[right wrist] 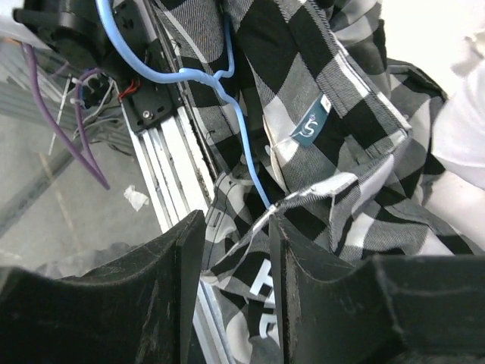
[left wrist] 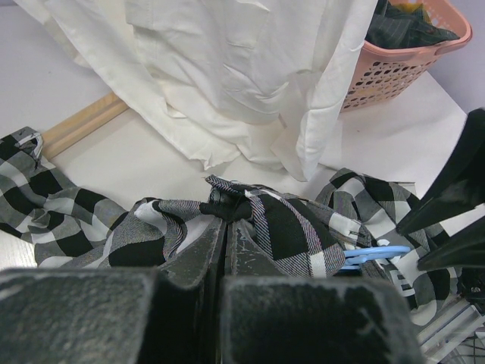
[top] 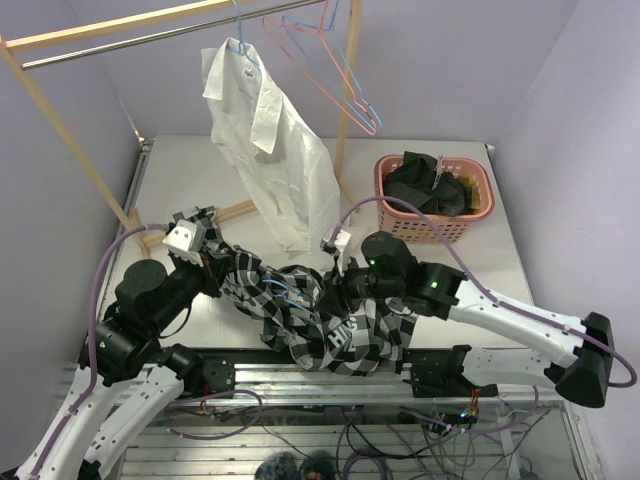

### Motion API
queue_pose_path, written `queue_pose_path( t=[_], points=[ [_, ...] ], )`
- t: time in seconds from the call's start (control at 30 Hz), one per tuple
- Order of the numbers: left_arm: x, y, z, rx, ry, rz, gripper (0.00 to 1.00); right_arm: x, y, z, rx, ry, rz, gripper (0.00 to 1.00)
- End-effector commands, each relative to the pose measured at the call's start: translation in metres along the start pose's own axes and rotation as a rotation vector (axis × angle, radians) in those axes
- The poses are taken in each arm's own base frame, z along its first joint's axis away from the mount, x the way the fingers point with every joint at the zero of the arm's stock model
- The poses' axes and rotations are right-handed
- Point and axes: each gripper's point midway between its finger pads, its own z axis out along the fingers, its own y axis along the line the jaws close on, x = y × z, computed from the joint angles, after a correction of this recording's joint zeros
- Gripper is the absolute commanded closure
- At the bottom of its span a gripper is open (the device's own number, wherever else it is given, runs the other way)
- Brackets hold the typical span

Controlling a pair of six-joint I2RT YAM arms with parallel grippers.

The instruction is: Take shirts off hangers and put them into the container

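Observation:
The black-and-white checked shirt (top: pixel 320 320) lies crumpled at the table's near edge between both arms. A light blue hanger (right wrist: pixel 242 129) is still threaded through it. My left gripper (left wrist: pixel 226 218) is shut on a fold of that shirt (left wrist: pixel 292 227). My right gripper (right wrist: pixel 236 220) is open, with the edge of the checked shirt (right wrist: pixel 333 91) lying between its jaws. The white shirt (top: pixel 280 160) hangs from a blue hanger (top: pixel 240 45) on the rail and reaches down to the table. The pink container (top: pixel 390 205) stands at the back right.
Dark clothing (top: pixel 430 185) fills the container. Empty pink and blue hangers (top: pixel 340 70) hang on the rail. The wooden rack's post (top: pixel 348 100) and base bar (top: pixel 235 210) stand behind the shirts. The table's metal edge rail (right wrist: pixel 167 159) and cables (right wrist: pixel 76 121) lie under my right gripper.

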Motion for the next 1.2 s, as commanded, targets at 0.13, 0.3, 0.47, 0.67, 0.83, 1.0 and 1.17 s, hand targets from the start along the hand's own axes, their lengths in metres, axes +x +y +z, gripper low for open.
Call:
queue_pose_path(
  t=[0.13,0.3,0.47,0.67,0.83,1.0,1.17],
  points=[
    [-0.014,-0.006,-0.002,0.028,-0.048,0.002,0.93,0.003,-0.001,0.041,0.021,-0.006,-0.073,0.6],
    [-0.014,-0.006,-0.002,0.028,-0.051,0.002,0.93,0.005,-0.013,0.055,0.079,-0.014,-0.088,0.6],
    [-0.015,-0.006,-0.003,0.029,-0.056,0.0,0.93,0.009,-0.016,0.064,0.078,-0.017,-0.091,0.62],
    [-0.015,-0.007,-0.003,0.03,-0.055,0.0,0.93,0.016,-0.015,0.076,0.063,-0.006,-0.078,0.65],
    [-0.014,-0.006,-0.003,0.028,-0.052,-0.002,0.93,0.021,-0.013,0.088,0.056,0.0,-0.064,0.74],
    [-0.015,-0.007,-0.004,0.034,-0.059,0.0,0.93,0.013,-0.024,0.087,0.145,-0.021,-0.056,0.99],
    [-0.021,-0.009,-0.013,0.046,-0.098,0.0,0.93,-0.04,-0.032,0.047,0.274,-0.162,-0.08,1.0]
  ],
)
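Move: The blue hanger in the plaid shirt lies about 7 cm left of the right hand, 2 cm ahead and 7 cm lower. The shirt's loose bulk is some 6 cm back, straight below by 13 cm; the white shirt's hem hangs about 12 cm ahead and 5 cm left. From the left hand, still pinching plaid cloth, the hanger is roughly 17 cm right, 2 cm back and 8 cm lower. The right hand sinks about 7 cm and left 6 cm to the blue hanger, shutting its fingers on it. ##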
